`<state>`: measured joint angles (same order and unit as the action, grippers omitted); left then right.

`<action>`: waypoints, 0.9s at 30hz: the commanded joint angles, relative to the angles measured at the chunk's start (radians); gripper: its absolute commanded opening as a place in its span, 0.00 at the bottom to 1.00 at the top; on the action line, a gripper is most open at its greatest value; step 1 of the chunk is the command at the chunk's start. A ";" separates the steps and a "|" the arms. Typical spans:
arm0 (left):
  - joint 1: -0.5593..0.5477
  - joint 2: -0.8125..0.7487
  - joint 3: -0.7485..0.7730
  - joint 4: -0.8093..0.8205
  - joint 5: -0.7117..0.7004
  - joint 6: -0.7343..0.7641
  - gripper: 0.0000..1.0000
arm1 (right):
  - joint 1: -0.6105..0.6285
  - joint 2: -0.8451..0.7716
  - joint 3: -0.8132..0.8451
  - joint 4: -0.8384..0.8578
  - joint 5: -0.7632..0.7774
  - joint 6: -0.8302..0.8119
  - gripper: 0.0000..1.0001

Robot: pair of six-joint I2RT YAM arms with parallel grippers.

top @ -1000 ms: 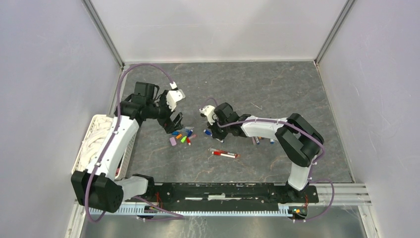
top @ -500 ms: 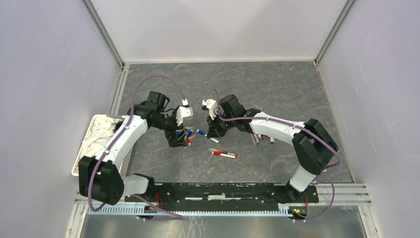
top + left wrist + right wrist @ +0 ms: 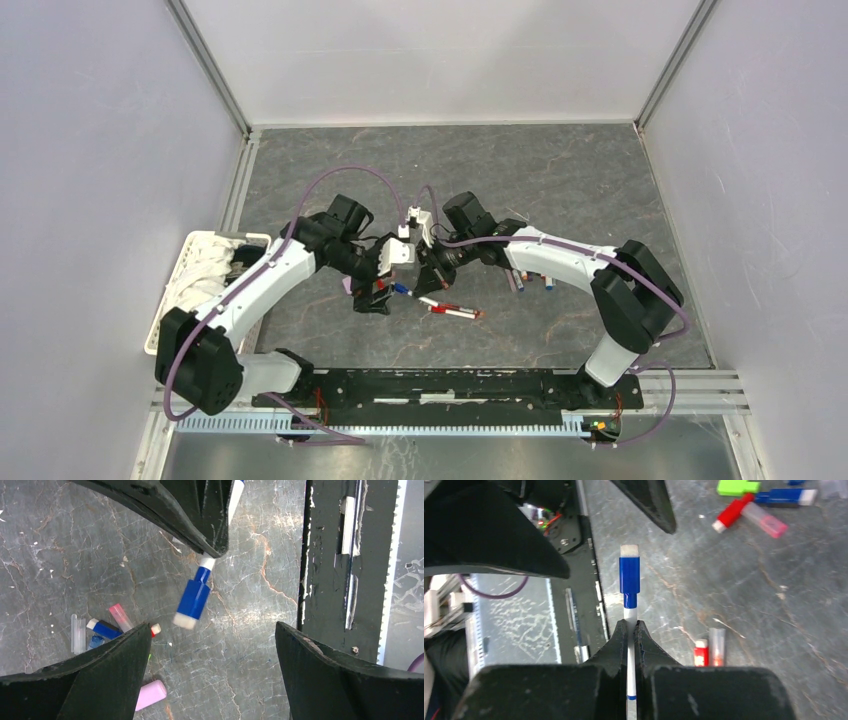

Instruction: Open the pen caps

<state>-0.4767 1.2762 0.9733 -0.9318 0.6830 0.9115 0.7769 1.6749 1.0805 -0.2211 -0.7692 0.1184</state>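
My right gripper (image 3: 630,625) is shut on the white barrel of a pen (image 3: 629,614) and holds it above the table. The pen's blue cap (image 3: 629,575) sticks out past the fingertips. My left gripper (image 3: 212,630) is open and empty. The blue cap (image 3: 194,597) hangs just ahead of its jaws, not between them. In the top view the left gripper (image 3: 376,293) and the right gripper (image 3: 428,272) are close together at mid-table. Loose caps lie nearby: pink (image 3: 150,695), blue (image 3: 105,629), green (image 3: 738,487), red (image 3: 730,512).
A red pen (image 3: 452,311) lies near the grippers, with a clear cap (image 3: 717,645) beside it. More pens (image 3: 530,282) lie under the right forearm. A white basket (image 3: 190,270) with cloth stands at the left edge. A black rail (image 3: 450,385) runs along the near edge.
My left gripper has moved right and nearer, from over the cap pile to the held pen's capped end. My right gripper has picked up the blue-capped pen and turned it toward the left gripper.
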 commanded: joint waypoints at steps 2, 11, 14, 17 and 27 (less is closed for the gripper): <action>-0.041 -0.015 -0.003 0.030 -0.005 0.051 0.96 | 0.003 0.015 0.005 0.045 -0.194 0.048 0.00; -0.102 -0.009 0.002 0.034 -0.026 0.058 0.58 | 0.002 0.056 0.063 0.043 -0.249 0.084 0.00; -0.116 -0.001 -0.001 0.035 -0.054 0.063 0.41 | 0.002 0.062 0.064 0.049 -0.251 0.093 0.00; -0.124 0.003 -0.005 0.035 -0.066 0.066 0.14 | 0.003 0.062 0.051 0.071 -0.252 0.112 0.01; -0.128 -0.009 0.023 0.042 -0.066 0.053 0.02 | 0.039 0.105 -0.002 0.191 -0.254 0.201 0.31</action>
<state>-0.5983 1.2770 0.9710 -0.9237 0.6205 0.9451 0.7902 1.7447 1.0798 -0.1032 -0.9878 0.2802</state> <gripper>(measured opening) 0.135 0.306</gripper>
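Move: The blue cap on the marker in the right hand lies about 3 cm to the left hand's right, 2 cm ahead and 2 cm below its open fingers. From the right hand, the cap is some 5 cm left, level in depth and about 1 cm higher. On the table about 11 cm below the left hand, a loose red cap lies 6 cm ahead and 2 cm left, the pink block 6 cm ahead and 9 cm left. The left fingers close from wide open and pinch the blue cap from either side, the hand having eased about 2 cm back and to its right, turning slightly clockwise. The right hand first brings the marker about 3 cm back and slightly up, tilting some 10 degrees, then holds nearly still until its fingers part roughly a third around the white barrel, edging left. ##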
